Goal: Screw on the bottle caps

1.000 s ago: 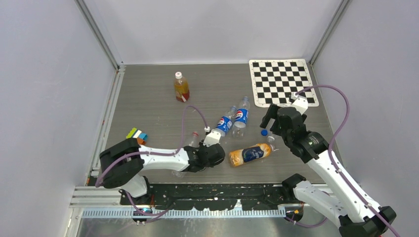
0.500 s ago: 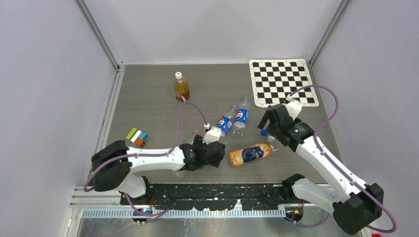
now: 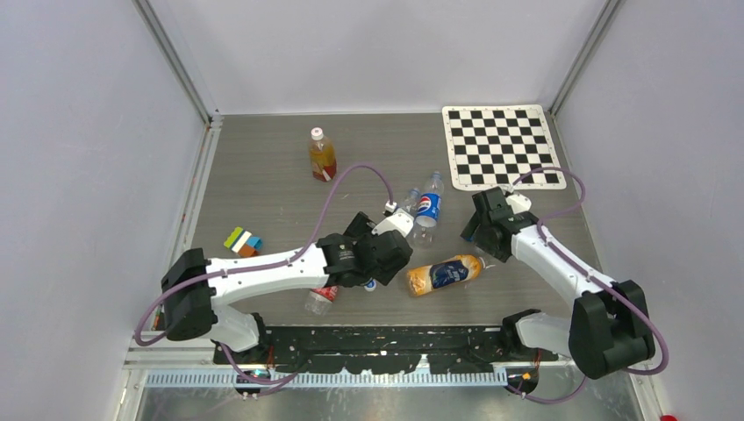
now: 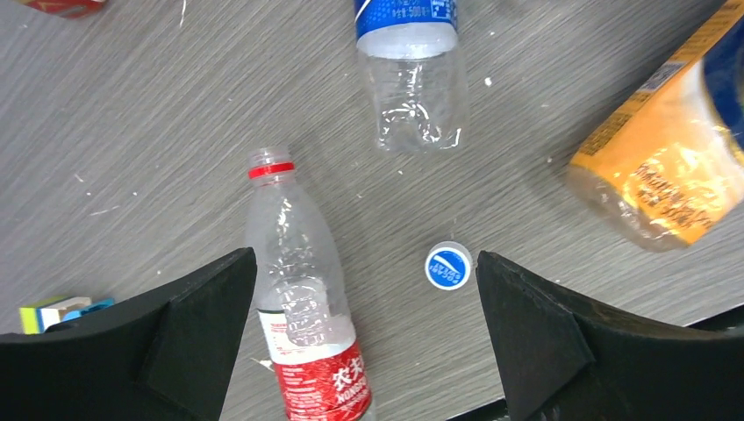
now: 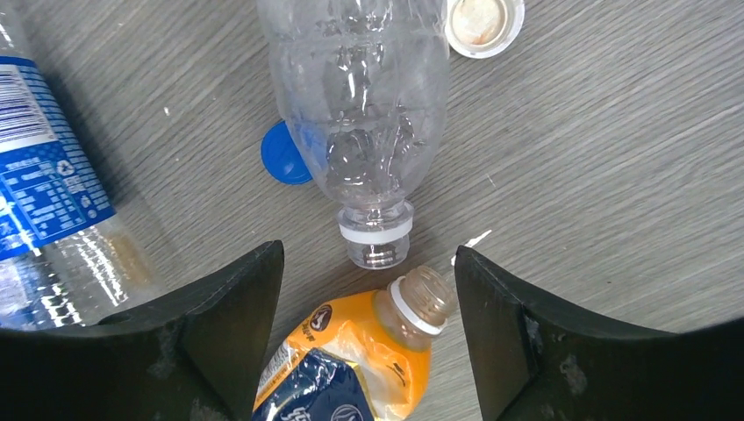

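Observation:
My left gripper (image 4: 364,265) hangs open above the table with nothing held. Between its fingers lie a clear red-labelled bottle (image 4: 298,289), its red-ringed neck uncapped, and a blue bottle cap (image 4: 448,266) top side up. My right gripper (image 5: 368,263) is open too. It straddles the uncapped neck of the orange-labelled bottle (image 5: 421,303) and the open mouth of a clear bottle (image 5: 375,241), touching neither. A second blue cap (image 5: 282,153) lies half behind that clear bottle. A white cap (image 5: 483,19) lies upside down beyond it. In the top view the left gripper (image 3: 373,267) and right gripper (image 3: 481,235) flank the orange-labelled bottle (image 3: 443,274).
Two Pepsi bottles (image 3: 427,210) lie between the arms. A capped bottle of amber liquid (image 3: 322,155) stands at the back. Coloured blocks (image 3: 243,241) sit at the left, and a checkerboard (image 3: 502,145) lies at the back right.
My left gripper has opened, let go of the red-labelled bottle and risen. The right arm has swung in over the bottle necks, its jaws narrowing a little.

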Tool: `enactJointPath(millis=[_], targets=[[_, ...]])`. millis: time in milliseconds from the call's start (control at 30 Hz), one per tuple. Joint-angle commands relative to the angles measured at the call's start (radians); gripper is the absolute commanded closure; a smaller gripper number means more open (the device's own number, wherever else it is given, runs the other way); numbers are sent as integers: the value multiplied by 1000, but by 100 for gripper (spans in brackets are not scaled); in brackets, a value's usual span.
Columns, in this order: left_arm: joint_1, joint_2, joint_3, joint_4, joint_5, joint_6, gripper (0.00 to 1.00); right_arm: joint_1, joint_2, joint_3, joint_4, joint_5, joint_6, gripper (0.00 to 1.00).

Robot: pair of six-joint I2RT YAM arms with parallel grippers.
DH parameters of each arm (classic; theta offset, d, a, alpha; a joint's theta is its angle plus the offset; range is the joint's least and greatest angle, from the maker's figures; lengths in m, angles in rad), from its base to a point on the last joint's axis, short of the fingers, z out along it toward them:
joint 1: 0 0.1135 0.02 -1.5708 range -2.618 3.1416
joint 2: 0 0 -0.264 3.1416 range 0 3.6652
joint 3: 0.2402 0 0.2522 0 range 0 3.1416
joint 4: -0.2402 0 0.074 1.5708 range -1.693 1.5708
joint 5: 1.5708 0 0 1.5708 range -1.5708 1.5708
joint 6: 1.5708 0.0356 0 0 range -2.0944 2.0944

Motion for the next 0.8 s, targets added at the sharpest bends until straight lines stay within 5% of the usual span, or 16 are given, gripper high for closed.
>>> enactJointPath(millis=[0, 600, 767], targets=[[-4, 3, 28, -37, -39, 47, 0, -13, 38, -12, 74, -27, 17, 25], [21, -175, -123, 200, -17, 7, 2, -43, 140, -30, 159, -19, -31, 54], [22, -297, -208, 324, 34, 87, 2, -43, 103, -12, 121, 7, -55, 74]])
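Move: Just under the right hand, 1 cm ahead and about 4 cm below it, is the neck of the clear bottle, whose body runs away forward. From that hand the blue cap lies some 5 cm ahead and 3 cm left, a white cap 5 cm ahead and 8 cm right, and the orange bottle's middle 6 cm back and 10 cm left. From the left hand the neck is about 34 cm right, 7 cm ahead and 11 cm lower. Sinking about 3.5 cm and easing some 1 cm forward, the right hand brings its fingers down astride the clear bottle's neck and closes them from wide to under half open, until the pads meet the neck on both sides. The empty left hand, fingers kept wide open, pauses, then lifts about 2 cm and rolls roughly 10 degrees. ##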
